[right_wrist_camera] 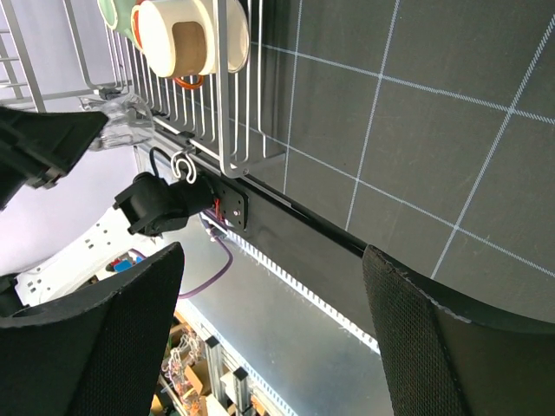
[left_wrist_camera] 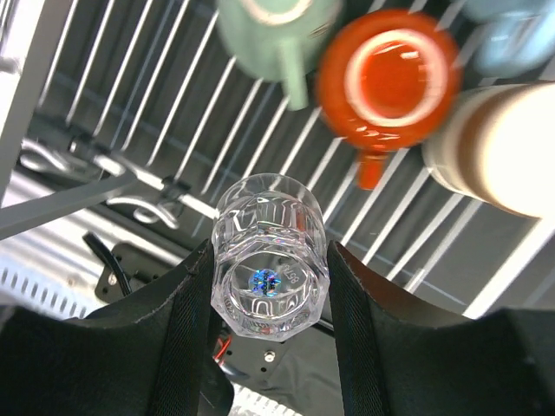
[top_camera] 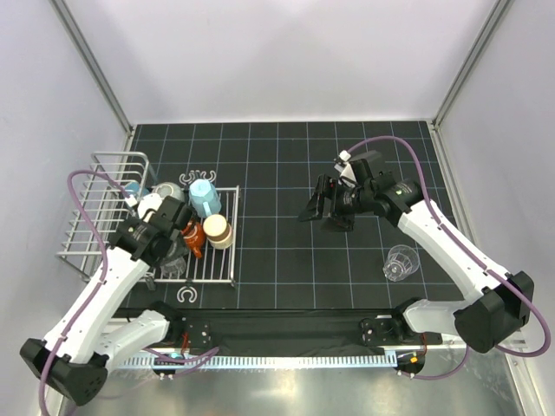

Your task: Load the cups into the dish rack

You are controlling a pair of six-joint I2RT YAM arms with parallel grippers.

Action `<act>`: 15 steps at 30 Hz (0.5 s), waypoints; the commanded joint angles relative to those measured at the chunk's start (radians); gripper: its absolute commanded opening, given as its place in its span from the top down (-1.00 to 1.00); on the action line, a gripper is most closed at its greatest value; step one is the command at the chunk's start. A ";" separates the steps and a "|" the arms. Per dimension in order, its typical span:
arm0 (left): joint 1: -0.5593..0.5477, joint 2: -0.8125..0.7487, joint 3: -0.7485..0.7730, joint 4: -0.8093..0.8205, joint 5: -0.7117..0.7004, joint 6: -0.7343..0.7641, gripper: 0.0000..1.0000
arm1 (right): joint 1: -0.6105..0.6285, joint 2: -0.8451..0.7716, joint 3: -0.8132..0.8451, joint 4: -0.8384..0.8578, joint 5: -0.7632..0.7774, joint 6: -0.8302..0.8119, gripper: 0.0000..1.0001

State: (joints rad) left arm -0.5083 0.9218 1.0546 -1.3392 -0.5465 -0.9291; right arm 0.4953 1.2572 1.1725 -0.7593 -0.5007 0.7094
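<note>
My left gripper (left_wrist_camera: 270, 262) is shut on a clear faceted cup (left_wrist_camera: 269, 221), gripped at its base and held over the near part of the dish rack (top_camera: 97, 227). On the flat slats (left_wrist_camera: 165, 104) lie a mint green cup (left_wrist_camera: 273, 35), an orange cup (left_wrist_camera: 388, 78) and a cream cup (left_wrist_camera: 499, 147). In the top view a blue cup (top_camera: 205, 198) and a steel cup (top_camera: 169, 191) also sit on the rack. A second clear cup (top_camera: 400, 263) stands on the mat at the right. My right gripper (top_camera: 323, 212) hovers open and empty above the mat's middle.
The black gridded mat (top_camera: 295, 260) covers the table. The rack's near right corner (right_wrist_camera: 230, 130) and the cream cup (right_wrist_camera: 178, 35) show in the right wrist view. A raised wire basket (top_camera: 111, 178) forms the rack's left part. White walls close in both sides.
</note>
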 commanded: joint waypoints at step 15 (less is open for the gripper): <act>0.194 0.101 -0.130 0.265 0.059 0.026 0.99 | -0.001 -0.074 -0.017 -0.009 0.021 0.004 -0.68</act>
State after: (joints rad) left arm -0.3202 1.0161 0.9371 -1.1618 -0.4740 -0.8970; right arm 0.4953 1.2041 1.1549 -0.7738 -0.4946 0.7101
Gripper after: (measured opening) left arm 0.500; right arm 0.839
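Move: The left hand holds the clear glass above the rack; the bare bars it is being taken to lie about 3 cm ahead, 2 cm to its left and some 9 cm below. Beyond them, all roughly 8 cm lower than the hand, the mint cup stands about 8 cm ahead and 5 cm left, the orange cup 8 cm ahead and 3 cm right, the tan mug 9 cm ahead and 11 cm right. From the right hand those bars are some 32 cm left, 6 cm back and 13 cm below. Down towards the rack by about 4 cm, the left hand slips leftward as it starts, then eases forward some 2 cm towards the gap on the near side of the mint and orange cups. Its wrist turns roughly 10 degrees, mainly counter-clockwise, while the fingers keep their hold on the sides of the glass. ##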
